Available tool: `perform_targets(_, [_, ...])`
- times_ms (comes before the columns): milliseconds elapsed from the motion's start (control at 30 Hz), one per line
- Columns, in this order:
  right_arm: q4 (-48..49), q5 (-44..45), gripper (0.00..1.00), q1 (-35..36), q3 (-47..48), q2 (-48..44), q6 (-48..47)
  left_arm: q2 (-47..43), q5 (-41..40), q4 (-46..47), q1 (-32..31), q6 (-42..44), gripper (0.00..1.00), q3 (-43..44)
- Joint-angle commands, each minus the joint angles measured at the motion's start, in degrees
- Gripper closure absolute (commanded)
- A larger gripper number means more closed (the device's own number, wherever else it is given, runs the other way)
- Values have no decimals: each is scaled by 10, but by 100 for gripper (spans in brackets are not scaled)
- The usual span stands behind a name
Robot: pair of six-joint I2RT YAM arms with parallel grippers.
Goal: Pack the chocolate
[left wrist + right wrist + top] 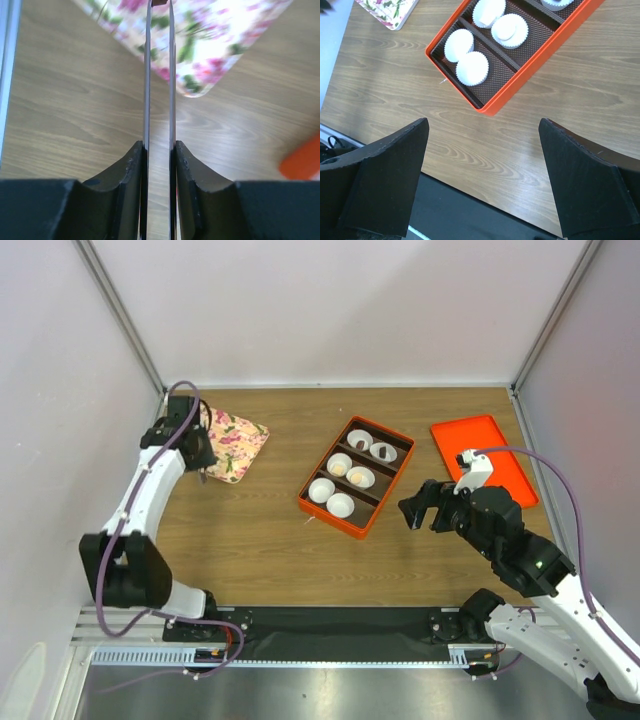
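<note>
My left gripper [205, 470] hangs over the near corner of a floral tray [235, 438]. In the left wrist view its two long thin blades stand nearly together, and a dark brown chocolate piece [160, 2] fills the gap at their tips by the top edge. The orange divided box [312, 508] holds several white paper cups [341, 504]. Two far cups hold dark chocolate [361, 439] and two middle cups hold pale golden pieces [359, 478]. My right gripper [420, 506] is open and empty, hovering over bare table to the right of the box [492, 106].
An orange lid [484, 458] lies flat at the right, behind my right arm. The floral tray [215, 40] sits close to the left wall. White walls close the table on three sides, and a black rail runs along its near edge.
</note>
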Motion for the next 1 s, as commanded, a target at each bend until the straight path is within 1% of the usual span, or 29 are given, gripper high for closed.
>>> perform_targets(0, [2, 16, 3, -2, 27, -5, -10, -78, 16, -28, -49, 14, 71, 66])
perform_targets(33, [1, 16, 3, -2, 29, -5, -11, -85, 23, -35, -64, 16, 71, 82])
perform_targets(67, [-1, 17, 2, -2, 30, -6, -10, -87, 22, -45, -100, 13, 71, 91])
perform_targets(133, [-2, 20, 3, -2, 30, -9, -10, -96, 20, -62, -144, 8, 72, 103])
perform_targets(167, [-2, 20, 2, -2, 31, -10, -6, -98, 20, -67, -190, -4, 72, 110])
perform_targets(200, [-3, 20, 3, -1, 31, -11, -4, -100, 23, -73, -214, -9, 72, 111])
perform_targets(233, [-4, 19, 3, -2, 31, -13, -2, -101, 20, -75, -259, -24, 72, 111])
perform_targets(300, [-7, 18, 2, -2, 33, -14, 0, -100, 13, -82, -304, -39, 72, 109])
perform_targets(333, [-9, 17, 3, -2, 32, -16, 1, -99, 5, -82, -350, -54, 72, 103])
perform_targets(433, [-15, 15, 3, -2, 32, -18, 5, -86, 0, -84, -417, -78, 73, 94])
perform_targets(467, [-19, 15, 3, -3, 33, -19, 6, -82, -7, -89, -460, -85, 73, 92])
perform_targets(500, [-23, 17, 3, -2, 33, -20, 8, -78, -17, -98, -480, -92, 73, 90])
perform_targets(533, [-28, 20, 3, -2, 33, -21, 8, -72, -19, -96, -514, -106, 73, 77])
perform_targets(633, [-31, 26, 3, -2, 30, -24, 12, -64, -9, -82, -559, -130, 73, 46])
perform_targets(733, [-32, 27, 3, -2, 27, -31, 18, -52, -10, -85, -579, -157, 73, 28])
perform_targets(833, [-31, 26, 3, -2, 23, -37, 19, -54, -13, -81, -589, -174, 72, 7])
perform_targets(967, [-38, 27, 3, -2, 24, -42, 18, -49, -27, -70, -589, -174, 71, 0])
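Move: The left gripper already holds the tongs with a chocolate in their tips. The empty white cup at the near end of the orange box is about 37 cm to its right, 4 cm back and some 14 cm below. The other empty cup is 31 cm to the right, level with the hand; a filled cup lies 43 cm right, 4 cm ahead. The flowered mat is 16 cm ahead, 3 cm left. From the right hand the aimed-at cup lies 11 cm ahead, 20 cm left. Lift the left gripper about 11 cm clear of the flowered mat, already sweeping it right and soon back as well, some 28 cm right and 18 cm back in all, towards the near empty cup. Turn the hand about 45 degrees clockwise so the tongs point at the box, and sink some 10 cm over the later half, keeping the grip on tongs and chocolate. ##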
